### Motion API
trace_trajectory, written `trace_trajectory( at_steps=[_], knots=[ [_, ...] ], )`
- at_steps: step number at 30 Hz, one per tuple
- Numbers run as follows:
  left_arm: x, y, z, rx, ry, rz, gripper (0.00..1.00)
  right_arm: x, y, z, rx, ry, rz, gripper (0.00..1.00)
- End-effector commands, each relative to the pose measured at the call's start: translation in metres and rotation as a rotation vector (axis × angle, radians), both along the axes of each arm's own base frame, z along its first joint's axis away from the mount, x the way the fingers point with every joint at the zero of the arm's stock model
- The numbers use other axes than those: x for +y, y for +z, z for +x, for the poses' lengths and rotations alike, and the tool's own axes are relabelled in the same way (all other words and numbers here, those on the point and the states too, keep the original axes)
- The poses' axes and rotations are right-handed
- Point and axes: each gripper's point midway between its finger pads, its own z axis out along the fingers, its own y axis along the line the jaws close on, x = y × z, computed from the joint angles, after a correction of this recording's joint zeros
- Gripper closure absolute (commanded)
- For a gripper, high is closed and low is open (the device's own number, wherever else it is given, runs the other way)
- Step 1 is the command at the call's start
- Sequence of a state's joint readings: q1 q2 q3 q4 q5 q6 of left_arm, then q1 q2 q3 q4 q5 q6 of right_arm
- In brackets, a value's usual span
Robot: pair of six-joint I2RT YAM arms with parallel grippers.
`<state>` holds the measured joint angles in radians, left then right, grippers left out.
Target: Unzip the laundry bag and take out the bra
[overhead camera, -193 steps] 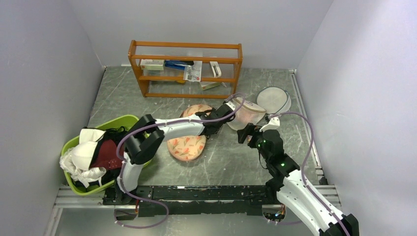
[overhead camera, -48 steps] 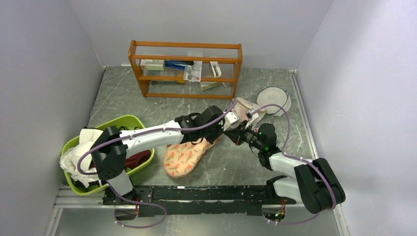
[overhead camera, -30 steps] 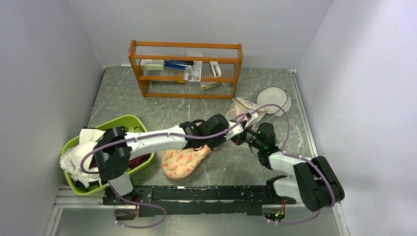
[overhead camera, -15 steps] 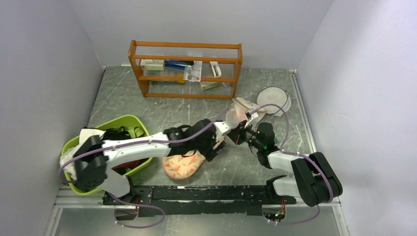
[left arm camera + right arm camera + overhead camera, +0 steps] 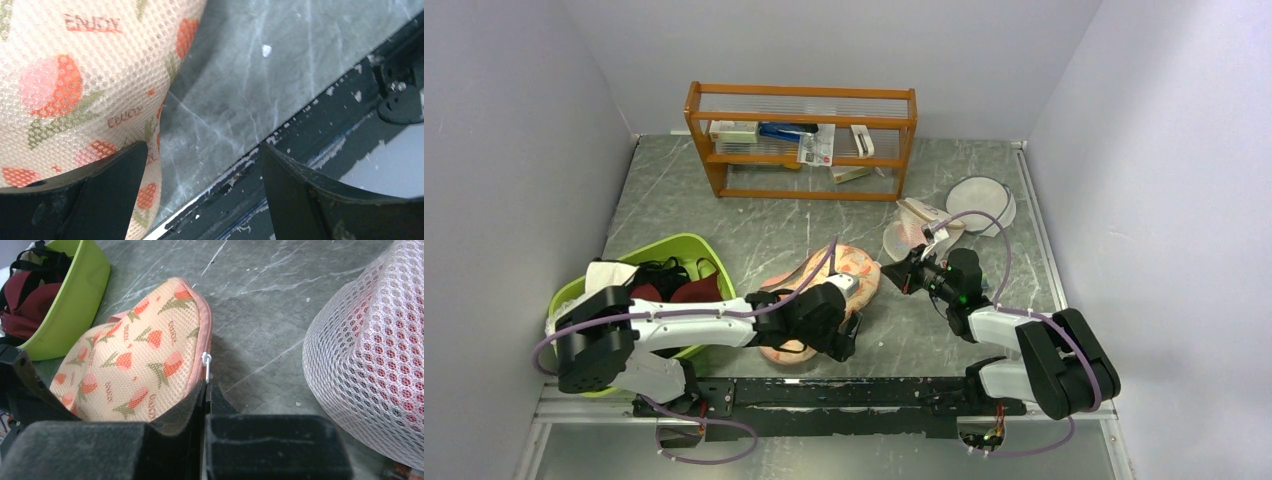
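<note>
The laundry bag [image 5: 856, 268] lies mid-table, peach mesh with orange-red flowers, partly under my left arm. My right gripper [image 5: 902, 277] is at its right end, shut on the bag's small white zip pull [image 5: 206, 364]; the fingers [image 5: 220, 405] meet just below it, as the right wrist view shows. My left gripper [image 5: 848, 338] is open at the bag's near end by the table's front rail, holding nothing. In the left wrist view the laundry bag [image 5: 75, 85] sits beside the left finger [image 5: 115, 165]. The bra is in plain sight.
A green basket [image 5: 679, 245] holding a dark maroon bra [image 5: 694, 292] and white cloths stands at the near left. A white mesh dome bag [image 5: 902, 233] and a round white mesh disc [image 5: 980, 203] lie behind the right gripper. A wooden shelf [image 5: 799, 140] stands at the back.
My left gripper has opened and drawn back from the bag's right end toward the front rail. The bag has swung to lie more across the table. The right gripper has closed.
</note>
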<state>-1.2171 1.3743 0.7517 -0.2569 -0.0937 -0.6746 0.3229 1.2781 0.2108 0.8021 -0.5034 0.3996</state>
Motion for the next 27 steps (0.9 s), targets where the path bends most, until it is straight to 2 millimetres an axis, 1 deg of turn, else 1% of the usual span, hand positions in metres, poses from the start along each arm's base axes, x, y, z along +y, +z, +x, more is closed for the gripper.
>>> trace_trajectory(
  at_steps=[1,4,6,9,11,13,15,17,19,21,22,24,27],
  knots=[
    [0.009,-0.004,0.025,-0.009,0.127,0.053,0.05,0.006,0.011,0.007,-0.051,0.019,0.006,1.00],
    [0.024,-0.016,0.045,-0.004,0.175,0.074,0.04,0.009,0.010,0.007,-0.047,0.035,0.008,1.00],
    [0.035,-0.021,0.062,-0.029,0.204,0.095,0.05,0.009,0.010,0.007,-0.045,0.036,0.009,1.00],
    [0.046,-0.015,0.086,-0.134,0.213,0.146,0.04,0.016,0.007,0.004,-0.030,0.061,0.035,1.00],
    [0.058,-0.014,0.100,-0.186,0.221,0.208,0.03,0.029,0.004,-0.002,-0.017,0.115,0.056,1.00],
    [0.067,-0.013,0.112,-0.161,0.234,0.224,0.03,0.039,0.001,-0.004,-0.003,0.149,0.060,1.00],
    [0.070,-0.009,0.124,-0.131,0.228,0.199,0.04,0.047,0.000,-0.009,-0.005,0.173,0.058,1.00],
    [0.073,-0.002,0.136,-0.148,0.228,0.190,0.05,0.052,-0.001,-0.010,-0.011,0.175,0.037,1.00],
    [0.076,0.003,0.142,-0.137,0.238,0.208,0.05,0.056,-0.004,-0.010,-0.016,0.169,0.011,1.00],
    [0.077,0.008,0.143,-0.124,0.228,0.225,0.06,0.054,-0.008,-0.009,-0.017,0.156,0.000,1.00],
    [0.077,0.010,0.142,-0.119,0.222,0.232,0.06,0.059,-0.010,-0.013,-0.012,0.173,-0.004,1.00],
    [0.076,0.016,0.139,-0.107,0.203,0.229,0.07,0.060,-0.014,-0.014,-0.004,0.177,-0.008,1.00],
    [0.065,0.032,0.132,-0.101,0.163,0.152,0.09,0.060,-0.013,-0.013,-0.002,0.168,-0.016,1.00]
  ],
)
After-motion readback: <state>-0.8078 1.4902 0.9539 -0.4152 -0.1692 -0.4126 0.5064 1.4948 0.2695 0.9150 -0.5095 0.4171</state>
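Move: The laundry bag's middle lies about 8 cm ahead of the open left hand, 6 cm to its left and a little below; its zip pull is some 15 cm ahead of that hand and 7 cm to its right. The shut right hand has that pull right at its fingertips, with the bag's middle about 14 cm to its left and 6 cm back. From the right hand, the white mesh bag is roughly 10 cm ahead and 6 cm right, the round white bag 14 cm ahead and 18 cm right. The laundry bag's near side is pushed forward by the wide-open left hand, which sweeps about 15 cm forward and 7 cm left, dipping some 2 cm and rising at the end as it turns about 15 degrees counter-clockwise. The right hand, still shut at the zip pull, follows about 6 cm left, slightly back and down, turning some 10 degrees the same way. ##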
